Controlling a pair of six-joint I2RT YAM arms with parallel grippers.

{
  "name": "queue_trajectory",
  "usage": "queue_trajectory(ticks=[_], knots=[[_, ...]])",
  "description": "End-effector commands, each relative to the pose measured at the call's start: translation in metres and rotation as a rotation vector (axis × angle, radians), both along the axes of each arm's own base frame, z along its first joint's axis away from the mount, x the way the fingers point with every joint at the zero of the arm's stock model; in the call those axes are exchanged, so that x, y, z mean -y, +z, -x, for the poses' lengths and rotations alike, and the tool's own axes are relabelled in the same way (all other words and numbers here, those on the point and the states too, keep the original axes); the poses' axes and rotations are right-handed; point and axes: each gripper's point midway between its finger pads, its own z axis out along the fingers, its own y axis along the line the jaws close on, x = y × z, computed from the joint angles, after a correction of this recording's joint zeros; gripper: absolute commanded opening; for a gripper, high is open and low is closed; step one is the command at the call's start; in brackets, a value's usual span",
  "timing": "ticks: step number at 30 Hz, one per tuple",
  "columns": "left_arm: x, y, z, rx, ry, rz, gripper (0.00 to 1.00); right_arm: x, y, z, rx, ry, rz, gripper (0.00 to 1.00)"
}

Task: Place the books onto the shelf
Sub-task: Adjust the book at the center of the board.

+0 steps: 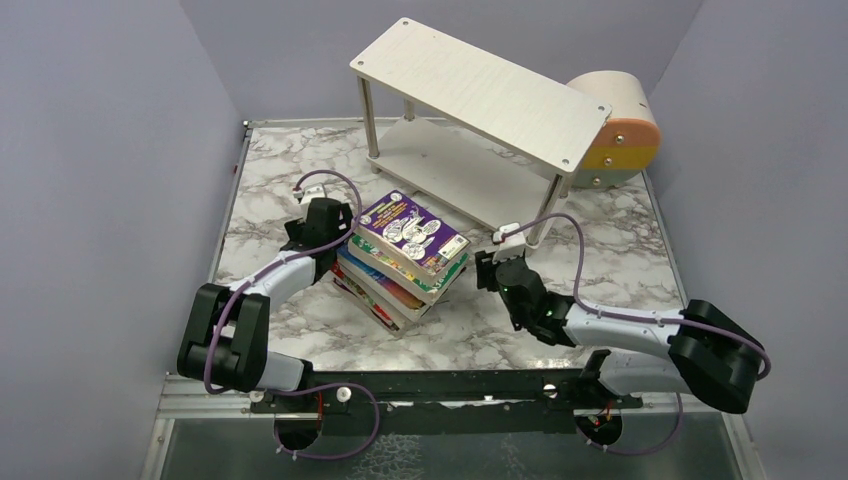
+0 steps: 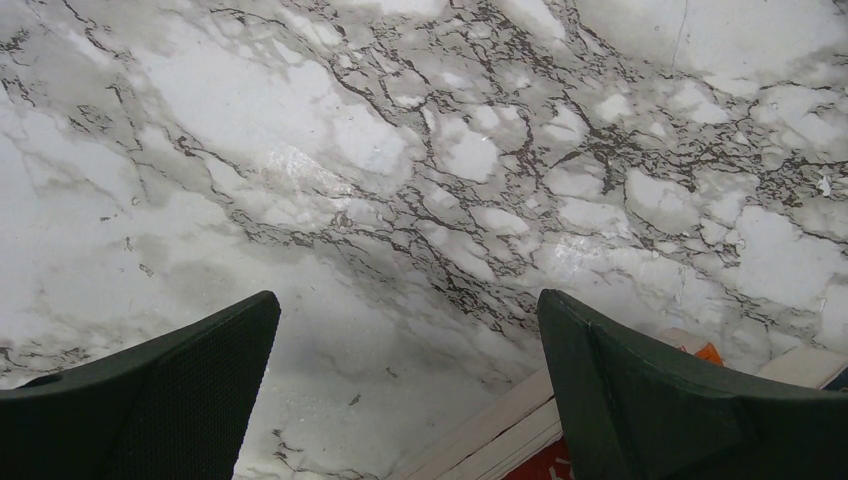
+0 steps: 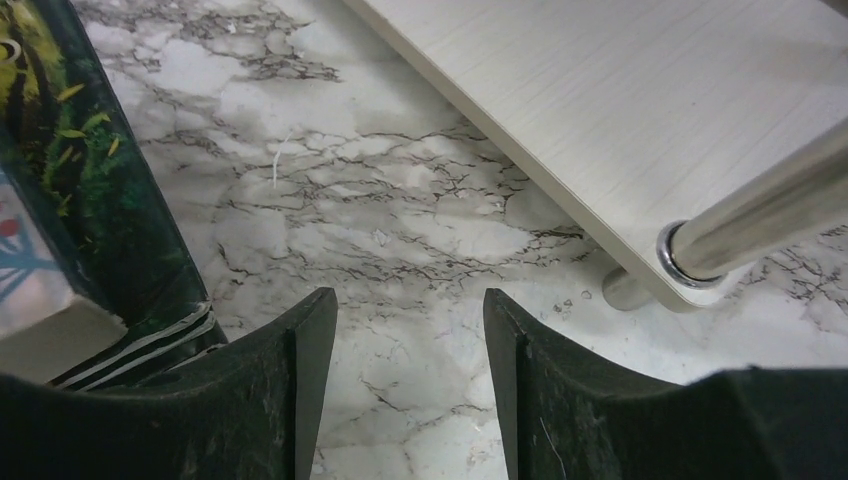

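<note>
The books [image 1: 405, 262] lie in a skewed stack mid-table, with a purple cartoon cover [image 1: 413, 233] on top. The shelf [image 1: 480, 92] stands behind them, both pale boards bare. My left gripper [image 1: 332, 232] sits low at the stack's left side. In the left wrist view it [image 2: 408, 300] is wide open over marble, with book edges [image 2: 500, 440] by the right finger [image 2: 640, 390]. My right gripper [image 1: 487, 266] hangs just right of the stack. Seen from the right wrist it [image 3: 407, 300] is open on nothing, beside a green book [image 3: 100, 200] and the lower shelf board [image 3: 620, 100].
A round beige-and-orange box [image 1: 620, 125] lies behind the shelf's right end. A metal shelf leg [image 3: 760, 215] stands close to my right gripper's right side. Grey walls close in the marble table [image 1: 600, 260] on three sides.
</note>
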Motion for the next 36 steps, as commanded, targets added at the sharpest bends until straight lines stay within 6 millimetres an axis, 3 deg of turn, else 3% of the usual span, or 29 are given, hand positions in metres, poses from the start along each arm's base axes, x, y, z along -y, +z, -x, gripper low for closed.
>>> queue_trajectory(ticks=[1, 10, 19, 36], knots=[[0.0, -0.023, 0.03, -0.125, -0.056, -0.012, 0.99, -0.025, 0.015, -0.012, 0.053, 0.087, -0.041, 0.55], [0.001, -0.023, 0.029, -0.121, -0.058, -0.003, 0.99, -0.04, 0.031, -0.017, 0.141, 0.236, -0.095, 0.55], [-0.002, -0.019, 0.027, -0.105, -0.042, -0.002, 0.99, -0.059, 0.033, -0.005, 0.194, 0.416, -0.107, 0.55], [-0.035, 0.04, 0.01, 0.081, 0.129, 0.061, 0.99, -0.098, 0.037, 0.005, 0.161, 0.6, -0.148, 0.53]])
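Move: The middle of the leaning stack of books lies about 15 cm to the left of my right hand, roughly level with it front to back and a little lower. From my left hand it is some 15 cm to the right and 7 cm nearer me, slightly higher. The foot of the shelf's near post stands about 9 cm right of my right hand, 5 cm farther out; the shelf's lower board has its middle some 17 cm ahead and 5 cm left of that hand. I sweep my right hand left into the right side of the stack, about 6 cm with a little forward and, after a brief dip, up, turning it some 25 degrees counter-clockwise, its half-open fingers ending against the books' edge and pushing them left. My left hand waits wide open beside the stack's left side, then gives way left about 3 cm, rising and drawing slightly back. ##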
